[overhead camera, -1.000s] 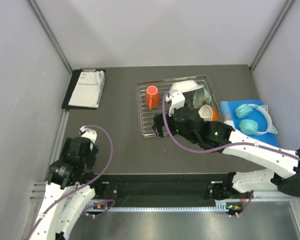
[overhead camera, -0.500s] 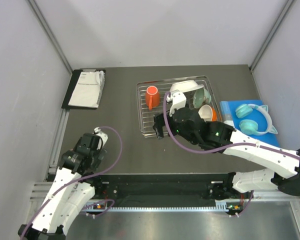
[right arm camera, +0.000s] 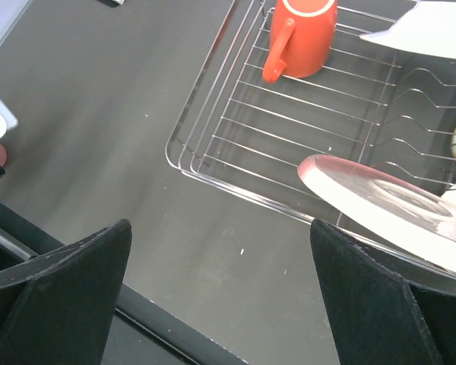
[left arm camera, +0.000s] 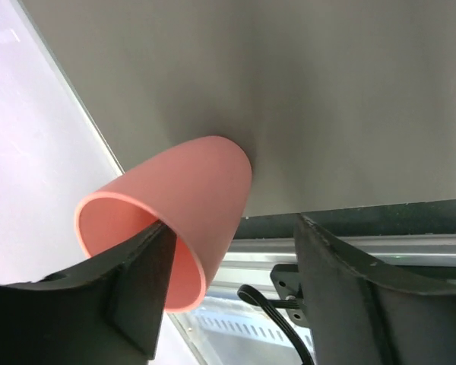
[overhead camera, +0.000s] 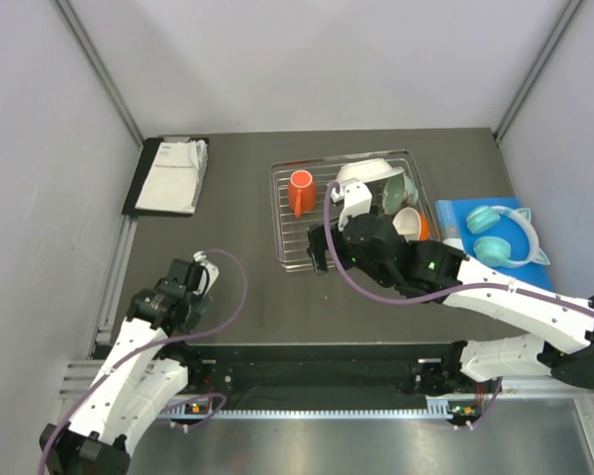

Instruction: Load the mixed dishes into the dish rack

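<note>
The salmon pink cup (left arm camera: 175, 205) stands upright with its base on the dark table near the front left. My left gripper (overhead camera: 200, 269) is open; one finger (left arm camera: 140, 285) is inside the cup's mouth and the other stands well clear. The cup is hidden in the top view. The dish rack (overhead camera: 279, 213) holds an orange mug (overhead camera: 300, 192), a white bowl (overhead camera: 368, 170), a mint green bowl (overhead camera: 401, 190) and a second orange mug (overhead camera: 412, 223). The pink-and-cream plate (right arm camera: 384, 199) leans in the rack (right arm camera: 184, 163). My right gripper (right arm camera: 220, 228) is open and empty over the table by the rack's near left corner.
A black tray with white papers (overhead camera: 168, 176) lies at the back left. Teal headphones (overhead camera: 505, 236) rest on a blue pad (overhead camera: 453, 220) right of the rack. The table's black front rail (overhead camera: 317, 358) runs along the near edge.
My left arm has unfolded and its gripper has moved right and a little toward the table's middle. My right gripper has barely moved.
</note>
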Robot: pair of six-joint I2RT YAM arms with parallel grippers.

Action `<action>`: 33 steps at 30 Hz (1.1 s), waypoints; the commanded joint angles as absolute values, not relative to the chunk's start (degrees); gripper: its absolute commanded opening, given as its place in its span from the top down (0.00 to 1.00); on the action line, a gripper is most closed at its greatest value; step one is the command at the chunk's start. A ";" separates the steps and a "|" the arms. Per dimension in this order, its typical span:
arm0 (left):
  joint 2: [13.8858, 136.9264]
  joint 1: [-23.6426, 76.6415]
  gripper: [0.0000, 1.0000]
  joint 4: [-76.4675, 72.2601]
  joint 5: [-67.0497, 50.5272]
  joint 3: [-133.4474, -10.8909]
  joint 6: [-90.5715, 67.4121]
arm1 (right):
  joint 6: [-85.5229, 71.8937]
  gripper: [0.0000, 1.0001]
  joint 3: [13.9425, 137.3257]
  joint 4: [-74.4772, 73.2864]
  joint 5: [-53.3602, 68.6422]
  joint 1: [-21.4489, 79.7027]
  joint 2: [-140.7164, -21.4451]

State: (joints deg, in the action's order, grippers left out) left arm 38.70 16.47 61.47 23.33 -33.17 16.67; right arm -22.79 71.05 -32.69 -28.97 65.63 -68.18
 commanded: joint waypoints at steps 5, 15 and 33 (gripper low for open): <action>41.39 14.59 0.50 57.48 23.12 -31.47 16.79 | -22.94 0.00 70.93 -33.14 -31.90 66.53 -65.04; 47.98 13.80 1.00 54.15 20.56 -31.11 22.22 | -23.29 0.00 67.24 -32.96 -32.52 66.53 -62.75; 56.86 13.80 1.00 23.94 -36.40 -81.39 -6.87 | -25.04 0.00 70.59 -15.25 -12.45 61.62 -55.47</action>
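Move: The pink cup stands upright with its middle about 4 cm to my left hand's left, level fore and aft, roughly 5 cm below; the near rim wall lies between my open fingers. From my left hand, the orange mug in the dish rack is some 36 cm ahead and 38 cm right, the white papers about 39 cm ahead and 1 cm left. From my right hand the cup is about 45 cm left, 17 cm back and 24 cm below. I sink my left hand about 2 cm over the pink cup's rim while closing my fingers, one inside the mouth and one outside, and pinch the wall. Then I swing the cup fast up some 30 cm, forward and right towards the dish rack, tipping my fingers up about 45 degrees and rolling the hand's left side down. My open, empty right hand eases slightly right, then rises about 6 cm. ##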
